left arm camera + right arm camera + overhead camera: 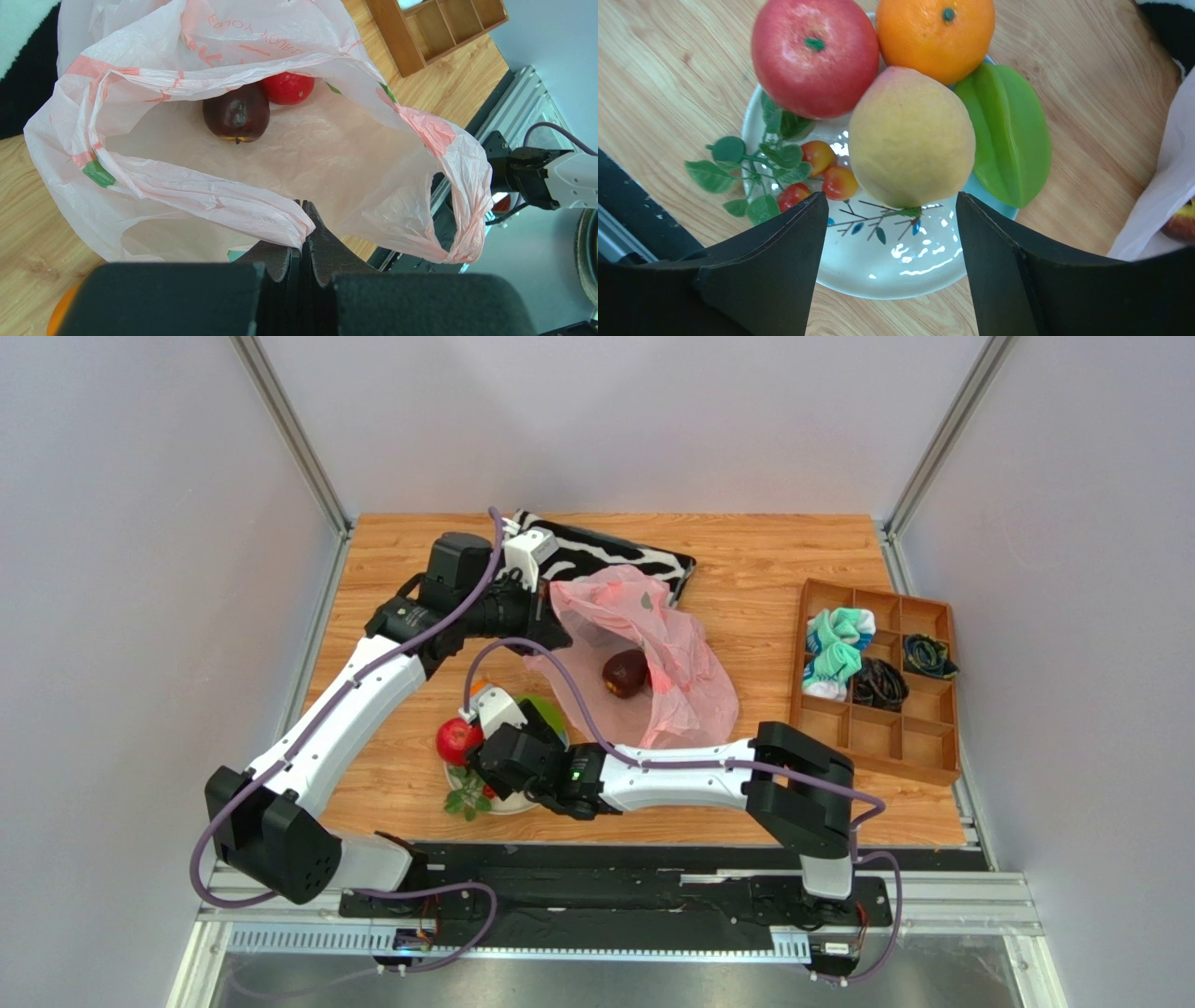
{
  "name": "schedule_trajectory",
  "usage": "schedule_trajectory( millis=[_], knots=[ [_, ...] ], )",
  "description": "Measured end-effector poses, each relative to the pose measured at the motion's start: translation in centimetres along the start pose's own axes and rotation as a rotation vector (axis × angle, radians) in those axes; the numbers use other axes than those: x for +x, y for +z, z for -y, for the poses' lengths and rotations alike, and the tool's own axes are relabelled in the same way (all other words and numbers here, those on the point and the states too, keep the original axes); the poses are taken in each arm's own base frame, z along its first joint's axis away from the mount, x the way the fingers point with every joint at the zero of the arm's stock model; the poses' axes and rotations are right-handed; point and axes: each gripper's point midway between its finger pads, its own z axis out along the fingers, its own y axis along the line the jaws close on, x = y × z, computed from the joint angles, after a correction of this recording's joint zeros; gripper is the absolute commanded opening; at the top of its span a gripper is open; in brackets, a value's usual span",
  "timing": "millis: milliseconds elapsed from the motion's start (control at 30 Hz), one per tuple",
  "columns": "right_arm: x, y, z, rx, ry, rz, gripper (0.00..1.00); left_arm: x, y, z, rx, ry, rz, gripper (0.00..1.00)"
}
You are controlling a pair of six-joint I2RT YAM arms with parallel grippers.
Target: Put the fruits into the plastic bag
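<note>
The pink plastic bag (680, 672) (316, 154) lies open on the table, with my left gripper (303, 206) shut on its near rim and holding the mouth up. Inside lie a dark maroon fruit (236, 112) (624, 672) and a red fruit (288, 87). On the plate (892, 259) sit a red apple (814, 56) (456, 741), an orange (936, 35), a yellow-orange fruit (910, 136), a green ridged fruit (1011, 133) and a leafy berry sprig (808, 168). My right gripper (889, 199) hangs open over the plate, its fingertips flanking the near end of the yellow-orange fruit.
A zebra-striped pouch (617, 560) lies behind the bag. A wooden compartment tray (877, 742) with cloth items stands at the right. The bag's edge (1165, 189) hangs just right of the plate. The metal rail (631, 896) runs along the near edge.
</note>
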Motion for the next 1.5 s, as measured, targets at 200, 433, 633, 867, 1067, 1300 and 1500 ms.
schedule_trajectory(
  millis=[200,433,633,867,1067,1300,1500],
  knots=[
    [0.6,0.2,0.9,0.031,0.000,-0.024,0.67,0.0,0.0,0.0,0.000,-0.001,0.000,0.00],
    [0.7,0.6,1.9,0.049,0.016,-0.034,0.61,0.0,0.0,0.0,0.000,0.000,0.000,0.00],
    [1.1,0.9,1.9,0.045,0.014,-0.043,0.53,0.0,0.0,0.0,0.000,0.000,0.000,0.00],
    [1.2,1.0,1.5,0.024,0.010,-0.047,0.32,0.0,0.0,0.0,0.000,-0.001,0.000,0.00],
    [1.2,1.0,1.4,0.020,0.013,-0.049,0.21,0.0,0.0,0.0,0.000,0.000,0.000,0.00],
    [1.4,0.9,1.4,0.021,0.014,-0.054,0.10,0.0,0.0,0.0,0.000,0.000,0.000,0.00],
    [1.5,0.9,1.5,0.023,0.016,-0.059,0.00,0.0,0.0,0.0,0.000,-0.001,0.000,0.00]
  ],
)
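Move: The peach's middle lies about 4 cm ahead of the open right fingers, 2 cm to their left and slightly below. Counted from that hand, the orange is about 9 cm ahead and 4 cm left, the apple 4 cm ahead and 9 cm left, and the green star fruit 8 cm ahead and 3 cm right, all a few centimetres lower. From the left hand the peach is about 7 cm back, 9 cm left and well below. Sinking gently by about 1.5 cm while edging a centimetre or so forward and to the right, the right hand settles at the near side of the peach. It then holds almost still as its fingers go from wide open to nearly shut, the tips meeting at the peach's leaf and stem and seeming to pinch them. The left hand stays put, keeping its grip on the bag's rim. ##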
